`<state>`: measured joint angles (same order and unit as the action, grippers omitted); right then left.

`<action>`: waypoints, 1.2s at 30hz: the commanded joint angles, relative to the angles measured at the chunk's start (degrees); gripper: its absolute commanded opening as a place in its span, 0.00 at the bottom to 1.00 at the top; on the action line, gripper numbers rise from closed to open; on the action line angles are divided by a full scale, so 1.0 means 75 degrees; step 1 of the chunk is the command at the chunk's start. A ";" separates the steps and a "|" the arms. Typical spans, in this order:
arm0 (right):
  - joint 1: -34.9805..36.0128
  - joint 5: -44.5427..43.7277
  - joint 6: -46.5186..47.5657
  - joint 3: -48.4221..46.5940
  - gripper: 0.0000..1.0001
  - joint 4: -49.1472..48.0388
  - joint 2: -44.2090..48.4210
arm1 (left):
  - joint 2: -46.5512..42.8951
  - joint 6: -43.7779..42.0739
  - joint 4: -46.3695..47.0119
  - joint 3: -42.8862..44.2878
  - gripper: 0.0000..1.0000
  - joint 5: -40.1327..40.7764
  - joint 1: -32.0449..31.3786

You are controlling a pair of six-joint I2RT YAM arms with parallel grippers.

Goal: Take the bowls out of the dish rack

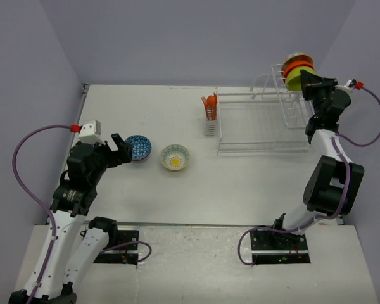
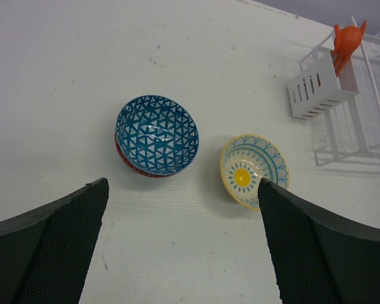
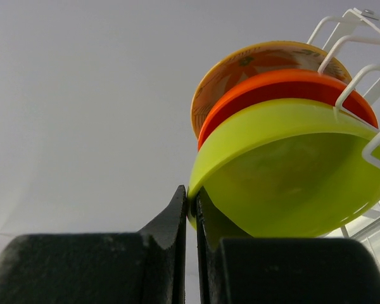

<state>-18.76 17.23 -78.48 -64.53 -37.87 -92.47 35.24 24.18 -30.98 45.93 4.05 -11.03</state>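
The white wire dish rack [image 1: 259, 120] stands at the back right. Its raised slotted section holds three bowls on edge: a cream leafy one [image 3: 253, 63], an orange one [image 3: 285, 85] and a lime-green one [image 3: 291, 171]. My right gripper [image 3: 191, 196] is shut on the lime-green bowl's rim; in the top view it [image 1: 306, 81] sits at the stack. A blue-patterned bowl [image 1: 138, 147] and a cream bowl with a yellow centre [image 1: 175, 157] rest on the table. My left gripper [image 2: 183, 190] is open and empty, just left of those two bowls.
An orange utensil [image 1: 209, 106] stands in the white caddy [image 1: 209, 125] at the rack's left end. The rack's flat frame [image 1: 253, 136] lies between caddy and slotted section. Grey walls close in left, back and right.
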 commanded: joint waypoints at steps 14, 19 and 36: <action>0.0018 -0.0458 -0.1090 0.1233 0.00 -0.1501 0.1383 | 0.0047 -0.0201 0.0229 -0.0089 1.00 -0.0119 -0.0053; 0.0018 -0.0435 -0.1196 0.1373 0.00 -0.1665 0.1653 | 0.0023 -0.0189 0.0217 -0.0101 1.00 -0.0130 -0.0053; 0.0567 0.1169 0.0370 0.1119 0.00 -0.1131 0.3515 | 0.0082 -0.0201 0.0205 -0.0031 1.00 -0.0025 -0.0053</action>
<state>-16.49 20.10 -83.29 -51.83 -46.85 -70.91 35.64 24.21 -30.98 45.41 3.66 -11.07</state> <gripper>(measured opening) 0.034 0.997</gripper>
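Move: The right hand already has the lime green bowl's near-top rim pinched in the rack, the bowl's middle about 3 cm ahead, 1 cm left and 6 cm below. The orange bowl sits some 6 cm ahead and the floral one 10 cm ahead, both level sideways and 6 cm below. The patterned bowl on the open table lies roughly 15 cm back, 46 cm left and 32 cm below; from the left hand, 11 cm ahead, 18 cm right, 22 cm below. The right hand keeps its pinch on the lime bowl's rim and first eases it straight back a centimetre or so, away from the orange bowl nested behind it, then draws back and lifts together, reaching about 10 cm back and 9 cm up. Over the last part it quickens and swings some 5 cm left towards the table's middle, the fingers staying shut while the hand tips upward by about 15 degrees. ##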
